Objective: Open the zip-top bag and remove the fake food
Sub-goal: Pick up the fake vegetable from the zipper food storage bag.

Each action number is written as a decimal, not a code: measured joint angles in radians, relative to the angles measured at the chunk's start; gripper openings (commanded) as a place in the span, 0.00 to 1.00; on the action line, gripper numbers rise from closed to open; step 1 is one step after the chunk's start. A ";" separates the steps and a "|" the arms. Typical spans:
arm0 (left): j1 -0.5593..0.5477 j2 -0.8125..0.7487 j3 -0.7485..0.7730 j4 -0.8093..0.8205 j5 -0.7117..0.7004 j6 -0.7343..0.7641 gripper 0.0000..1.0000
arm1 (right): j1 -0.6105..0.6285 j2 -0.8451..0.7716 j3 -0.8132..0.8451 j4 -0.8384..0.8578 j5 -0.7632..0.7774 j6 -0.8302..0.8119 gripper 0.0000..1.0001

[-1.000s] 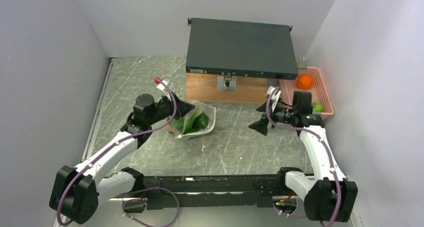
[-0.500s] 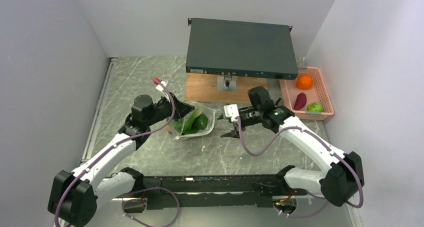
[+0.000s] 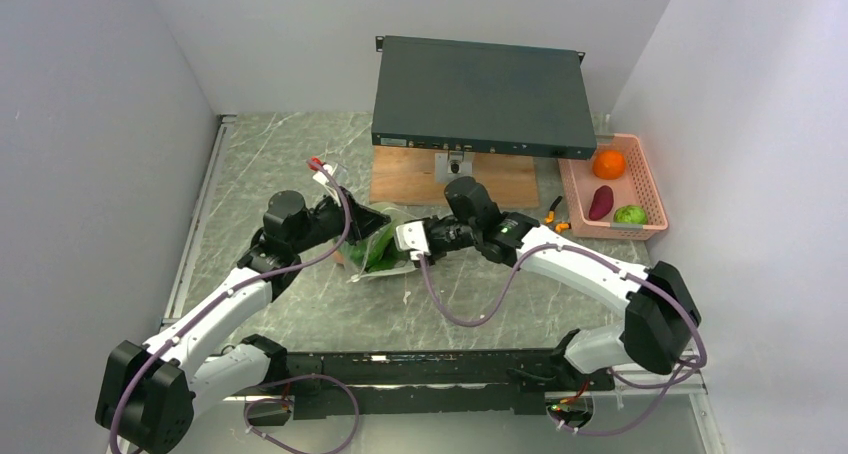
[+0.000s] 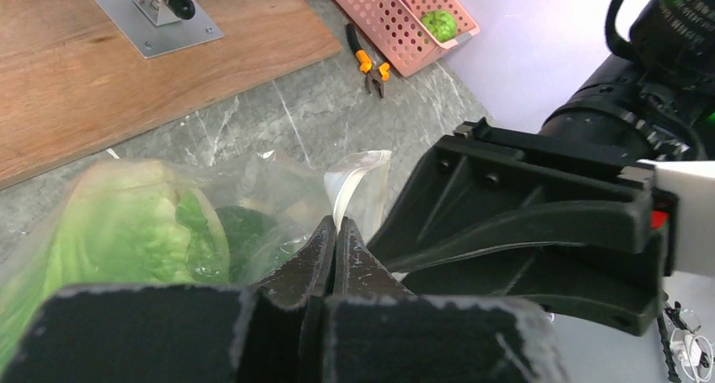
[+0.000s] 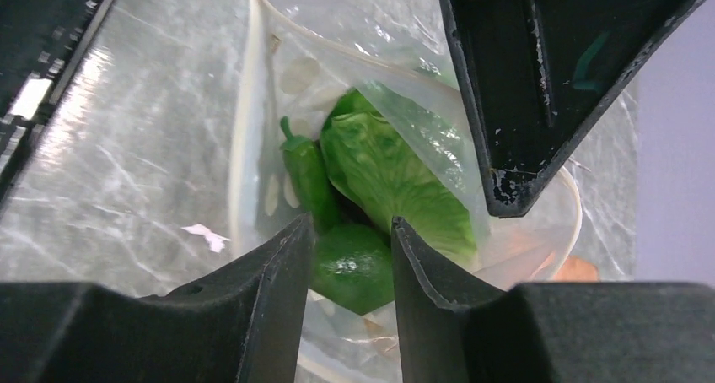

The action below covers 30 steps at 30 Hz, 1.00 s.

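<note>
The zip-top bag [image 3: 372,259] lies mid-table with its mouth held open. My left gripper [image 3: 384,217] [image 4: 335,224] is shut on the bag's rim [image 4: 358,176], which stands up between its pads. My right gripper [image 3: 393,246] [image 5: 350,223] reaches into the mouth, and its fingers are still above a round green piece [image 5: 354,269], not touching it. Also inside are leafy lettuce [image 5: 388,172] [image 4: 126,223] and a small green pepper [image 5: 305,176]. More fake food sits in the pink basket [image 3: 652,186]: an orange ball [image 3: 608,163], a dark purple piece [image 3: 601,201] and a round green piece [image 3: 630,214].
A dark flat box [image 3: 478,94] rests on a metal stand above a wooden board [image 3: 400,179] behind the bag. Orange-handled pliers [image 3: 553,214] [image 4: 368,62] lie between the board and the basket. Grey walls close in on both sides.
My right arm has swung left from beside the basket to the bag, and its jaws have narrowed to part open. The left gripper has kept its hold on the rim.
</note>
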 measured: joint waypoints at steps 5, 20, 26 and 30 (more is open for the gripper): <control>0.000 0.000 0.000 0.010 0.017 -0.003 0.00 | 0.032 0.039 -0.002 0.058 0.085 -0.043 0.41; 0.001 -0.003 -0.004 0.071 0.044 -0.034 0.00 | 0.129 0.122 -0.011 0.145 0.203 -0.232 0.64; 0.001 -0.003 -0.013 0.101 0.061 -0.057 0.00 | 0.151 0.138 -0.027 0.153 0.227 -0.299 0.68; 0.001 -0.002 -0.015 0.120 0.074 -0.074 0.00 | 0.172 0.148 -0.050 0.180 0.240 -0.332 0.77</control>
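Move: The lettuce is inside the open bag, about 7 cm to my right hand's left, 3 cm ahead and some 8 cm below. The dark green pepper sits nearer, roughly 3 cm left, level fore-and-aft and 9 cm down; the green chili lies about 7 cm left, 2 cm back and 9 cm down. From my left hand, which holds the bag's rim, the lettuce is about 4 cm left, 2 cm ahead and 11 cm below. I slide my right hand leftward and down into the bag's mouth towards the lettuce, about 4.5 cm each way, the sinking mostly coming later. I roll the wrist some 20 degrees so its forward side lifts, and spread the half-open fingers to either side of the lettuce. My left hand keeps its pinch on the rim and raises it about 2 cm. ##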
